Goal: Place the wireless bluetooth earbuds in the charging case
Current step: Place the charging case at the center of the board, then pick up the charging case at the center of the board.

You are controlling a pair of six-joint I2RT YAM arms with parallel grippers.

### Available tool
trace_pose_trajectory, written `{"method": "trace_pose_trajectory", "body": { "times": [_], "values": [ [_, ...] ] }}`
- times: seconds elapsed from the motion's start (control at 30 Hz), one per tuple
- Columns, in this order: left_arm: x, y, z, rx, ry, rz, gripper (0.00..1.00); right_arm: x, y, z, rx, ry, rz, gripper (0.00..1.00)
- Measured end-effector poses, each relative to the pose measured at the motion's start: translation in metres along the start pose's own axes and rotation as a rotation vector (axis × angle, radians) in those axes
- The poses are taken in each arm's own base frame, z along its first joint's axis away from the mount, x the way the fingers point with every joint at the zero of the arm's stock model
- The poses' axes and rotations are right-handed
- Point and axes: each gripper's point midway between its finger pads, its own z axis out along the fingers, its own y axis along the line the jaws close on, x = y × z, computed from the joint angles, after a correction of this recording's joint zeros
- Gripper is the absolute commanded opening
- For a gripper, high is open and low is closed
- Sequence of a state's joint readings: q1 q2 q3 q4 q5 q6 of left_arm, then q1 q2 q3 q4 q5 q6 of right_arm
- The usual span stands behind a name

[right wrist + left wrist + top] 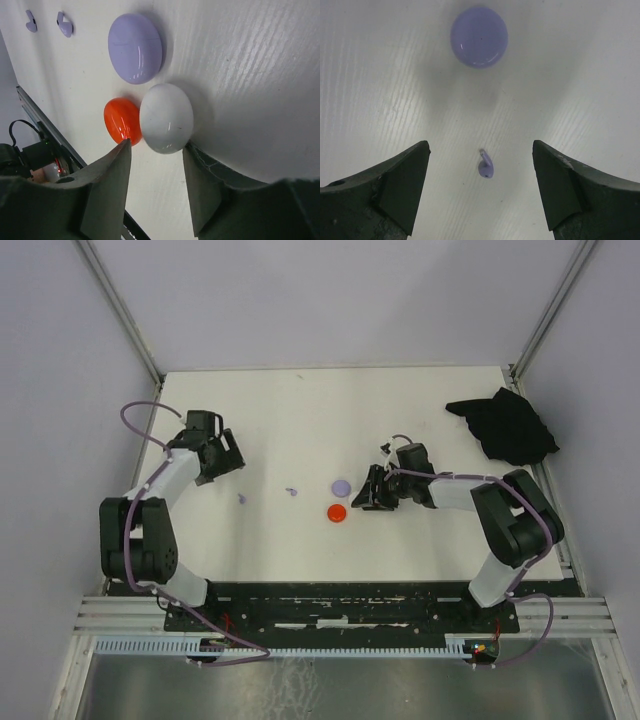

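Note:
A lilac earbud (486,165) lies on the white table (580,90) between the wide-apart fingers of my left gripper (480,145), untouched; a lilac round case (479,36) lies beyond it. From above, my left gripper (215,455) is at the left. Two lilac earbuds (241,498) (291,490) lie toward the middle. A second lilac case (340,486) and a red case (337,512) sit just left of my right gripper (375,490). In the right wrist view, a white round case (166,118) lies just beyond the parted tips of my right gripper (156,145), beside the red case (122,120). All cases are closed.
A crumpled black cloth (505,425) lies at the table's back right. Pale walls enclose the table on three sides. A black and metal rail (340,605) with cables runs along the near edge by the arm bases.

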State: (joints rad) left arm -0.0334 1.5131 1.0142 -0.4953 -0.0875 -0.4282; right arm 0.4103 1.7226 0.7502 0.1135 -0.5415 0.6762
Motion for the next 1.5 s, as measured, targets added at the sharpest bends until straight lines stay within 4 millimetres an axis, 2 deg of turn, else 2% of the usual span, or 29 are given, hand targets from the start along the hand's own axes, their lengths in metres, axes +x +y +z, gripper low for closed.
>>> {"method": "trace_pose_trajectory", "body": {
  "times": [0.17, 0.37, 0.53, 0.77, 1.07, 1.3, 1.5],
  "values": [
    [-0.02, 0.004, 0.026, -0.041, 0.009, -0.017, 0.89, 0.0, 0.0, -0.009, 0.032, -0.005, -0.03, 0.73],
    [-0.049, -0.001, 0.054, -0.056, -0.003, -0.018, 0.84, -0.001, -0.011, -0.033, 0.154, -0.035, -0.091, 0.88],
    [-0.056, -0.002, 0.079, -0.076, 0.019, -0.012, 0.8, -0.011, -0.009, -0.062, 0.228, -0.106, -0.169, 0.91],
    [-0.059, -0.002, 0.096, -0.091, 0.044, 0.009, 0.75, -0.026, -0.001, -0.093, 0.279, -0.207, -0.266, 0.91],
    [-0.048, 0.002, 0.103, -0.107, 0.088, 0.033, 0.51, -0.028, -0.003, -0.105, 0.318, -0.231, -0.284, 0.9],
    [-0.043, 0.0, 0.1, -0.083, 0.093, 0.056, 0.45, -0.028, 0.001, -0.111, 0.312, -0.245, -0.296, 0.9],
    [-0.017, -0.008, 0.079, -0.03, 0.13, 0.128, 0.42, -0.03, 0.013, -0.116, 0.271, -0.257, -0.316, 0.89]
  ]
}}
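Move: The purple case still at the far left lies about 9 cm ahead of the left hand, 3 cm to its left and 6 cm below. One purple earbud is almost under that hand, some 2 cm back and 1 cm right; the other is about 16 cm right and level with it. From the right hand, the white case is about 2 cm left and 1 cm below; the red case is 8 cm left, 4 back, and the placed purple case 7 cm left, 4 ahead. Forward and down, drifting slightly left, the left hand reaches about 9 cm out to the purple case, shuts its fingers on its sides and starts drawing it back and to the right. Meanwhile the right fingers, already partly open at the white case, spread wide as the hand pulls up and right, some 12 cm in all, its wrist swinging the fingers from leftward to more forward. ##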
